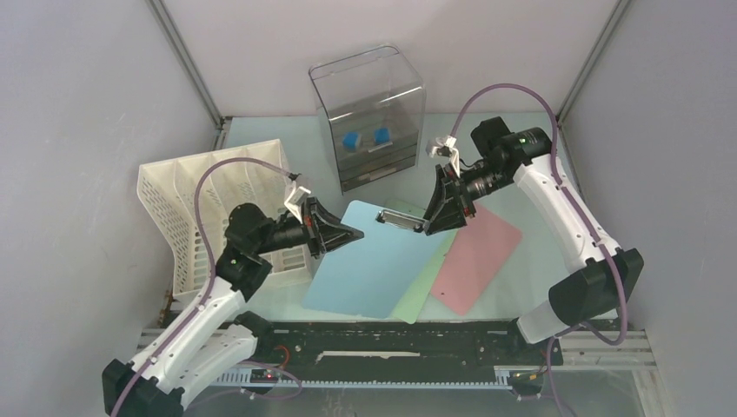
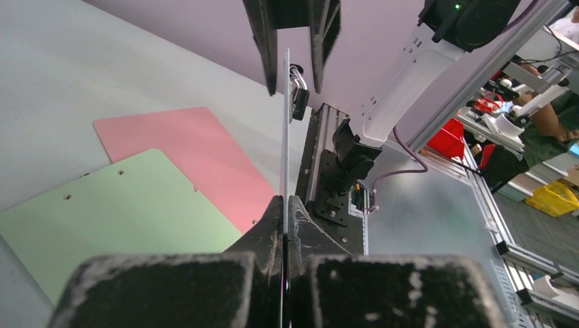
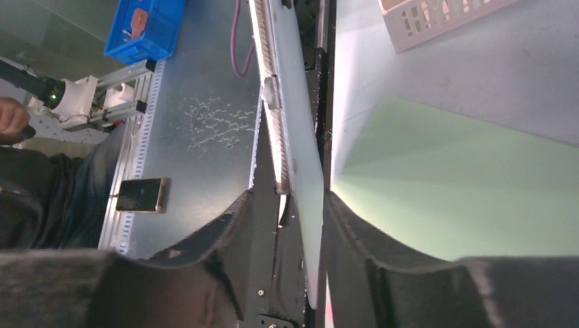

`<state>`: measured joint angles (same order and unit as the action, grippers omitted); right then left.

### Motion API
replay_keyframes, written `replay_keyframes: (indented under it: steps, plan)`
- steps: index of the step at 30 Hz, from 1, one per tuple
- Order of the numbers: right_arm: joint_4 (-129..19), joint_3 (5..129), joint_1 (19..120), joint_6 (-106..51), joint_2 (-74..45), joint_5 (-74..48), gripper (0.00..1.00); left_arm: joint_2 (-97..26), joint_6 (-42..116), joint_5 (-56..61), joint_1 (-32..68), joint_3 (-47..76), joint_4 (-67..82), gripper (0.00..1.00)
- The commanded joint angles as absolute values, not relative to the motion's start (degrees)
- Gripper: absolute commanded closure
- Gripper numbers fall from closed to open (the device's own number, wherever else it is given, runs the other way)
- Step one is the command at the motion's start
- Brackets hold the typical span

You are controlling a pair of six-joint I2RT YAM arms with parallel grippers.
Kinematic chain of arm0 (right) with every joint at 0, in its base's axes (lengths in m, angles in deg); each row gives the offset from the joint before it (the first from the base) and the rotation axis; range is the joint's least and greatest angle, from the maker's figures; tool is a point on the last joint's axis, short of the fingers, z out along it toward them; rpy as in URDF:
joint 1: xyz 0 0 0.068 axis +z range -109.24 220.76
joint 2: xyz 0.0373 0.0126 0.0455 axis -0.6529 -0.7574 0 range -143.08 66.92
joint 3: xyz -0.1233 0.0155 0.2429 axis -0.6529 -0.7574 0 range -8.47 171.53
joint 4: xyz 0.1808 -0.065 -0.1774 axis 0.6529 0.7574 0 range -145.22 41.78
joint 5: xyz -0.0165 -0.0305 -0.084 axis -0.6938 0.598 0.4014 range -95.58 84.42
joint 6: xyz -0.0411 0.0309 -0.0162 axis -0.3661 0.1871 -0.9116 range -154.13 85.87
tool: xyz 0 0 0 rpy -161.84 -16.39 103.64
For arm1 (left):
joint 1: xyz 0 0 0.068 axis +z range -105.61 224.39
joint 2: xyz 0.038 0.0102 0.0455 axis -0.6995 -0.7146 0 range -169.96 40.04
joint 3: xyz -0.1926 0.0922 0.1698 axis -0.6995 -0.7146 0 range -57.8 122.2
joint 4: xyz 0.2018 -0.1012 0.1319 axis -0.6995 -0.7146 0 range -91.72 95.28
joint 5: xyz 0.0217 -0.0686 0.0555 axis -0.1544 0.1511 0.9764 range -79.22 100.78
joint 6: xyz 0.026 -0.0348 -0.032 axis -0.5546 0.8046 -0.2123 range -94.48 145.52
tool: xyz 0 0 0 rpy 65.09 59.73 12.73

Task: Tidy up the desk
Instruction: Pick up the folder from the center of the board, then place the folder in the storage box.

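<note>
A blue clipboard (image 1: 374,261) is held above the pale mint-green desk (image 1: 532,276), over a green clipboard (image 1: 426,282) and a pink clipboard (image 1: 480,254). My left gripper (image 1: 352,233) is shut on the blue board's left edge; in the left wrist view the board (image 2: 285,123) runs edge-on out of the pinched jaws (image 2: 285,205). My right gripper (image 1: 428,224) straddles the end with the metal clip (image 1: 400,219). In the right wrist view its jaws (image 3: 290,198) stand open around the board (image 3: 300,150), with a gap on one side.
A white slotted file rack (image 1: 200,208) stands at the left, just behind my left arm. A clear plastic drawer box (image 1: 369,113) with small blue items sits at the back centre. Grey walls surround the desk, and a black rail (image 1: 391,334) runs along the front.
</note>
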<state>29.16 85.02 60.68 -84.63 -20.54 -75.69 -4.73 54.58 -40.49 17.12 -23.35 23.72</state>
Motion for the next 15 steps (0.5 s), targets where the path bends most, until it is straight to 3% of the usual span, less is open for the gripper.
replay_keyframes:
  steps: [1,3,5,6,15]
  plan:
    - [28.3,86.5,59.6,-84.4,-20.3,-77.6,0.44,-1.8,54.6,-36.8,16.9,-21.6,20.1,1.00]
    - [28.4,86.6,58.8,-84.3,-19.9,-77.9,0.28,-0.6,54.3,-35.6,17.2,-21.4,18.3,1.00]
    - [28.5,86.6,57.4,-84.4,-19.1,-78.3,0.04,0.7,53.8,-33.8,17.6,-20.8,15.8,1.00]
    - [28.7,86.6,56.4,-84.7,-18.7,-78.7,0.01,1.5,53.6,-32.9,17.9,-20.4,14.6,1.00]
    - [29.1,85.5,50.0,-85.6,-16.7,-81.7,0.00,9.5,49.0,-21.4,18.9,-14.2,-0.5,1.00]
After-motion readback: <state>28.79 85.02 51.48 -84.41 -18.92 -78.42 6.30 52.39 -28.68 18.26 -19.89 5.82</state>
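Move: The left hand already grips the blue folder near its left edge; the white rack is some 31 cm to its left, 11 cm ahead and 20 cm lower. The blue folder's middle is about 5 cm back, 4 cm right and 6 cm below. About 30 cm below, the green folder lies 4 cm ahead and 12 cm right. For the right hand, already partly open around it, the blue folder's middle is about 7 cm back, 9 cm left, 6 cm lower. The left hand keeps its shut grip on the blue folder and draws it about 3 cm left towards the white rack, swinging round counter-clockwise by just over 10 degrees and rising about 1.5 cm late on. Meanwhile the right hand spreads its fingers the rest of the way open around the folder's clip-side right part and backs off, some 4 cm right and forward with a slight rise and a small clockwise turn, leaving the folder to the left hand alone. ##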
